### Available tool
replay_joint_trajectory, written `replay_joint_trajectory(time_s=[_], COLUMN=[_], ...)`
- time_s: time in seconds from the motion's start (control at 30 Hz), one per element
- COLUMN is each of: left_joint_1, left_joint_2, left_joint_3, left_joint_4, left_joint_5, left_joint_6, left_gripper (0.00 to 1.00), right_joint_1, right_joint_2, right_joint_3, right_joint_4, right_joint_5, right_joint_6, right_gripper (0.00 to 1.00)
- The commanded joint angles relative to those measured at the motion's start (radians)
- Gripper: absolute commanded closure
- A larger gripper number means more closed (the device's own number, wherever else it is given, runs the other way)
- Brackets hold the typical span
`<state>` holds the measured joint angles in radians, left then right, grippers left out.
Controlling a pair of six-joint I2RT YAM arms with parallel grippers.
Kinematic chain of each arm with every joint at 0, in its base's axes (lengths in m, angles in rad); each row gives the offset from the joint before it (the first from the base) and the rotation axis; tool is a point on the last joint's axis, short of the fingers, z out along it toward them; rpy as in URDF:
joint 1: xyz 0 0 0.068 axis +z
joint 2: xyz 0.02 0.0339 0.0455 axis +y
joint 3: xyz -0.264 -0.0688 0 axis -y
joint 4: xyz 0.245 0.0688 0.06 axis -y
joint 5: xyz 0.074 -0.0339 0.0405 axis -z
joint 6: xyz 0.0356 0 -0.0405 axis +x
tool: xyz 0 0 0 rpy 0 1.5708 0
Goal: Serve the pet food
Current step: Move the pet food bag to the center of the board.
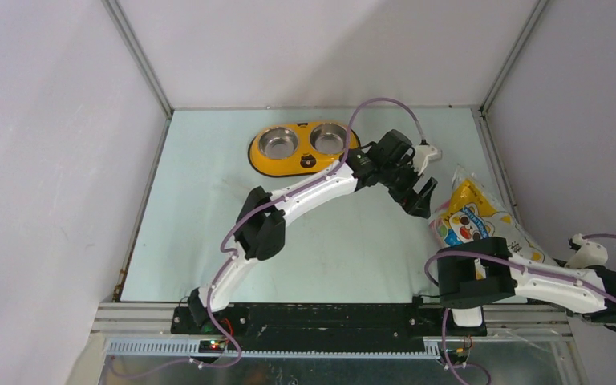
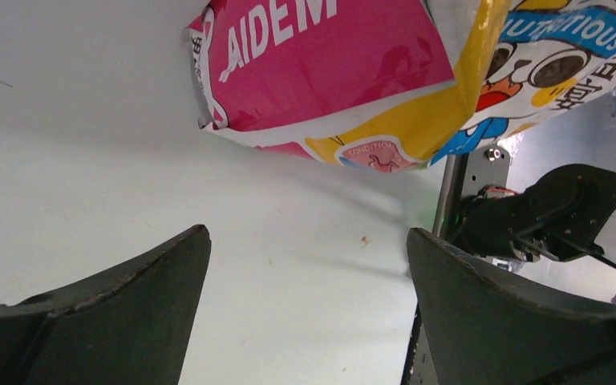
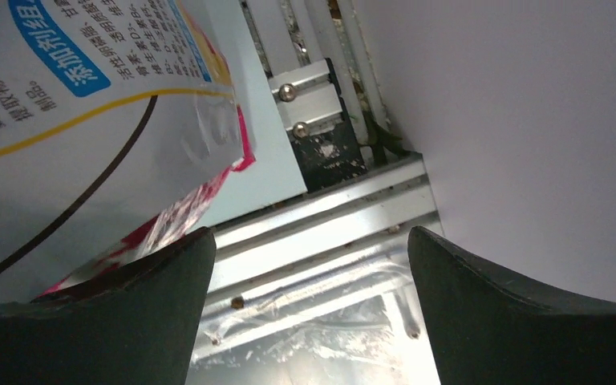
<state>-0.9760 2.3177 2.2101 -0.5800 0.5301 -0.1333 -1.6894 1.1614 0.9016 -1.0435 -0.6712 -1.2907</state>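
The pet food itself is hidden; only its crinkly yellow-white bag (image 1: 475, 215) with a cartoon cat shows, lying at the right side of the table. My left gripper (image 1: 422, 195) hovers just left of the bag. In the left wrist view it (image 2: 306, 235) is open over bare table, with the bag's pink base (image 2: 321, 56) ahead of the fingertips. My right gripper (image 3: 309, 233) is open at the table's near right corner. The bag's back (image 3: 72, 104) lies beside its left finger, not between the jaws.
A yellow double bowl (image 1: 254, 152) with two empty steel cups stands at the back centre. The right arm (image 1: 561, 285) reaches out to the right wall. Metal rails (image 3: 329, 216) and clear plastic (image 3: 353, 309) lie under the right gripper. A brown crumb (image 2: 363, 239) lies on the table.
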Motion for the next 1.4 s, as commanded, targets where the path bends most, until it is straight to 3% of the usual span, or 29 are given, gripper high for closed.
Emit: replay_joint_trajectory(time_s=[0.0, 0.43, 0.8, 1.0, 1.13, 1.37], left_joint_1=[-0.001, 0.016, 0.167, 0.259, 0.302, 0.308], left_joint_2=[0.027, 0.011, -0.144, -0.276, -0.357, -0.401], left_joint_3=[0.077, 0.054, -0.156, -0.344, -0.475, -0.52], left_joint_4=[0.041, 0.02, -0.042, -0.039, -0.013, 0.0], left_joint_5=[0.028, -0.001, -0.054, -0.114, -0.139, -0.161], left_joint_6=[-0.061, -0.055, 0.023, 0.081, 0.097, 0.108], left_gripper=[0.0, 0.0, 0.0, 0.0, 0.0, 0.0], right_joint_1=[0.065, 0.36, 0.628, 0.843, 1.05, 1.322], right_joint_2=[-0.032, -0.142, -0.195, -0.237, -0.238, -0.14], right_joint_3=[-0.08, -0.239, -0.283, -0.297, -0.296, -0.23], right_joint_4=[0.086, 0.32, 0.384, 0.43, 0.476, 0.52], right_joint_5=[-0.047, 0.012, 0.084, 0.182, 0.276, 0.427], right_joint_6=[0.158, 0.462, 0.611, 0.738, 0.817, 0.88], right_gripper=[0.07, 0.08, 0.1, 0.09, 0.1, 0.09])
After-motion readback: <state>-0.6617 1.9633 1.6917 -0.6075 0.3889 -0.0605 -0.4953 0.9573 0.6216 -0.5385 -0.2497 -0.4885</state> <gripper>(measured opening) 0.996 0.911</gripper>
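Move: The pet food bag lies with its middle about 13 cm ahead of the right hand, 13 cm to its left and 7 cm lower; the board's centre is some 19 cm ahead and 53 cm left of that hand. From the left hand, the bag's middle is roughly 15 cm right, 7 cm back and 12 cm below, while the yellow double bowl sits about 28 cm left, 19 cm farther out and 14 cm below. The bag is pushed across the board from its near right end by the right hand, fingers still open: it first sinks about 2 cm, then sweeps 18 cm forward and curves increasingly left, turning some 20 degrees counter-clockwise, its left finger against the bag. The open left hand, after a brief hold, swings left and somewhat forward towards the double bowl, dipping and partly rising again. ##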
